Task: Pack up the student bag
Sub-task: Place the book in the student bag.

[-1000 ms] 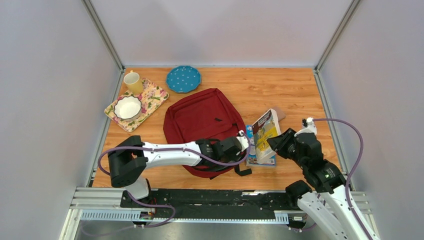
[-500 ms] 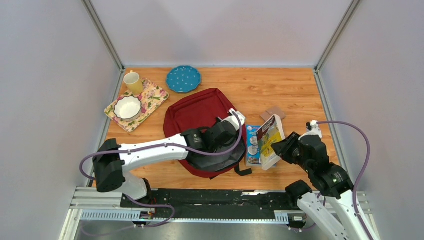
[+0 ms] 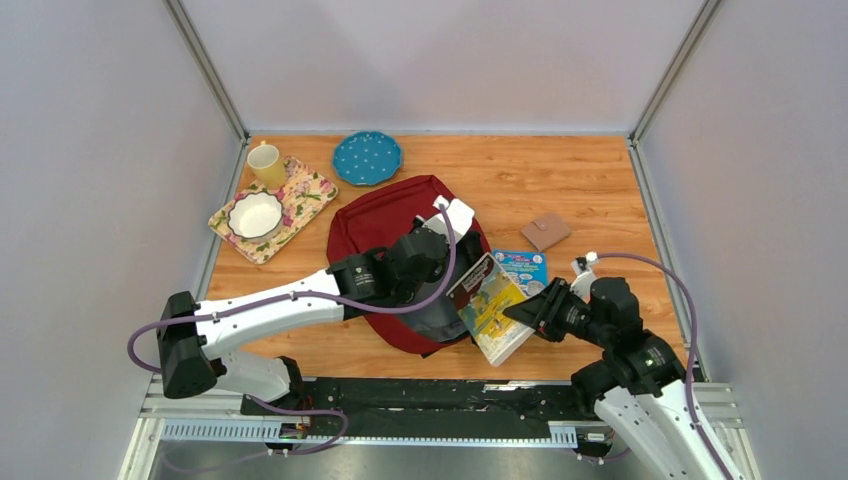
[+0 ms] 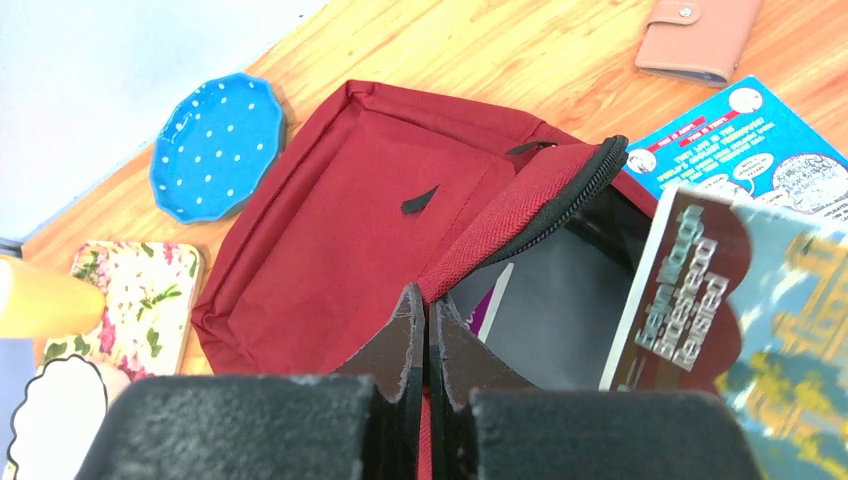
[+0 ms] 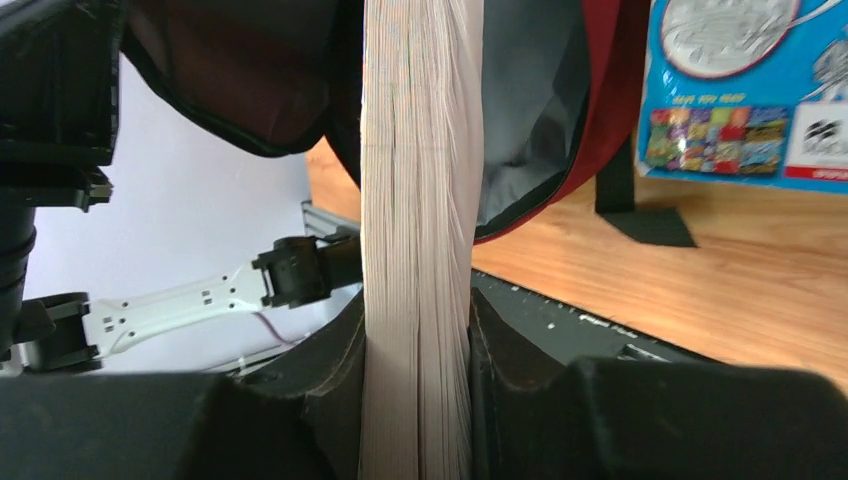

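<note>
The student bag (image 3: 385,225), a dark red backpack, lies mid-table with its mouth facing the near edge. My left gripper (image 4: 425,305) is shut on the red edge of that mouth and holds it up, showing the dark lining (image 4: 560,320). A white and purple item (image 4: 495,305) lies inside. My right gripper (image 3: 525,312) is shut on a thick paperback book (image 3: 490,305), its jaws pressed against both sides of the page block (image 5: 418,200). The book hangs tilted at the right side of the bag's mouth, its far end over the opening.
A blue comic magazine (image 3: 522,268) lies flat right of the bag, with a tan wallet (image 3: 546,231) beyond it. At the back left are a blue dotted plate (image 3: 367,158) and a floral tray (image 3: 300,195) carrying a yellow mug (image 3: 266,165) and a white bowl (image 3: 255,214).
My left gripper has pulled the bag's edge up and toward the far left, opening the mouth. My right gripper has carried the book left, off the magazine, to the opening.
</note>
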### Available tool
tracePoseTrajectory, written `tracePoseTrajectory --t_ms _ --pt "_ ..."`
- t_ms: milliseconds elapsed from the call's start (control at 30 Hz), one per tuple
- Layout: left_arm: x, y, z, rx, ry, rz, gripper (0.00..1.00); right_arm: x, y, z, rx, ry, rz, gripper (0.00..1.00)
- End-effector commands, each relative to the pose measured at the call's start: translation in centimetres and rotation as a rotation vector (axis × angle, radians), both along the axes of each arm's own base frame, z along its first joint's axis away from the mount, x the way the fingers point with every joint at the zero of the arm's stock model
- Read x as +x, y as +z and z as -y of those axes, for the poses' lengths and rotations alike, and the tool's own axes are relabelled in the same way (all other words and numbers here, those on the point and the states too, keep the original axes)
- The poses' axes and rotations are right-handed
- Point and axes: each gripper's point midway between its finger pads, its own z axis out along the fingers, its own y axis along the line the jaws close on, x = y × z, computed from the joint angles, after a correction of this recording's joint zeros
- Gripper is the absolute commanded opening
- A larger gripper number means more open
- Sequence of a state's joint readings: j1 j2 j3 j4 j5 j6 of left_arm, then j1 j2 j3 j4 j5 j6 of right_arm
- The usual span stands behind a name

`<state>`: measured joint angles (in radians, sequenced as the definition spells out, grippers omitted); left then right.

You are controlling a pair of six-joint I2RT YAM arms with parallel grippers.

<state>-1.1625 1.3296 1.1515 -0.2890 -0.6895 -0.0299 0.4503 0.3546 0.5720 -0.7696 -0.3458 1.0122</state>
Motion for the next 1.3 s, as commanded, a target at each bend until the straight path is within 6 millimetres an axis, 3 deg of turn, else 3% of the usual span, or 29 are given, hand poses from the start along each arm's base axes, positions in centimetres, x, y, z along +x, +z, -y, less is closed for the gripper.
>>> tracePoseTrajectory --t_ms 0,67,133,167,233,267,333,500,700,833,900,933,1200,1267 --pt "0.3 3.3 -0.1 -0.124 0.016 0.07 0.0 -0.7 4.7 -3.6 0.302 0.147 0.053 0.0" --pt "0.1 3.0 0.3 -0.14 -0.003 0.057 0.0 -0.3 5.3 -3.9 0.341 0.159 0.086 0.0" --pt "-0.2 2.7 0.6 -0.152 -0.015 0.038 0.0 0.4 4.5 -4.4 0.373 0.147 0.047 0.0" --pt "-0.2 2.2 0.6 -0.148 -0.017 0.028 0.0 0.9 5.7 -4.8 0.419 0.161 0.103 0.0" --pt "-0.4 2.0 0.6 -0.159 -0.018 0.018 0.0 1.8 4.5 -5.7 0.462 0.159 0.002 0.0" --pt "-0.5 2.0 0.6 -0.169 -0.022 0.02 0.0 2.3 5.7 -6.1 0.496 0.175 0.043 0.0" --pt "-0.6 2.2 0.8 -0.175 -0.038 0.024 0.0 3.4 5.9 -6.7 0.48 0.181 0.027 0.0" --pt "-1.0 4.0 0.7 -0.224 -0.064 0.043 0.0 5.4 5.9 -8.1 0.488 0.2 -0.003 0.0" --pt "-2.4 6.2 0.6 -0.318 -0.162 0.085 0.0 7.0 3.9 -10.1 0.51 0.184 -0.058 0.0" --pt "-2.8 6.4 0.1 -0.344 -0.178 0.091 0.0 8.2 4.4 -11.3 0.562 0.182 -0.021 0.0" --pt "-3.2 6.1 0.4 -0.336 -0.205 0.073 0.0 9.3 3.7 -11.8 0.558 0.154 -0.044 0.0" --pt "-3.3 6.0 0.6 -0.338 -0.207 0.066 0.0 9.6 4.6 -12.0 0.583 0.162 -0.001 0.0" --pt "-3.6 4.2 0.4 -0.345 -0.179 -0.004 0.0 13.2 1.4 -14.5 0.472 0.007 0.031 0.0" --pt "-3.5 3.5 0.4 -0.342 -0.169 -0.017 0.0 14.2 -0.5 -15.2 0.408 -0.062 0.032 0.0"
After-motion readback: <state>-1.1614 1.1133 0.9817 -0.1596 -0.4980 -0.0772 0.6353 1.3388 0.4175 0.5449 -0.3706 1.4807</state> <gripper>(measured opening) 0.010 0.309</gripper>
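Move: The right hand already holds the yellow book. The bag's open mouth lies roughly 10 cm ahead of this hand, 13 cm to its left and 8 cm below. The blue book lies on the table about 12 cm ahead and 2 cm to the right, and the wallet some 26 cm ahead and 7 cm right, both around 15 cm lower. From the left hand, shut on the lifted flap, the mouth is about 2 cm back, 7 cm right and 15 cm below. The right hand keeps its grip and feeds the yellow book under the raised flap into the bag's mouth, starting left and slightly down, then running left and forward together, about 13 cm left, 11 forward and 5 down in all, while its left side rolls up some 20 degrees and the fingers tip lower. The left hand, still pinching the flap's zipped edge, dips a little and then draws it back about 3 cm and up slightly, its left side rolling down and its fingers turning clockwise by around 10 degrees. ##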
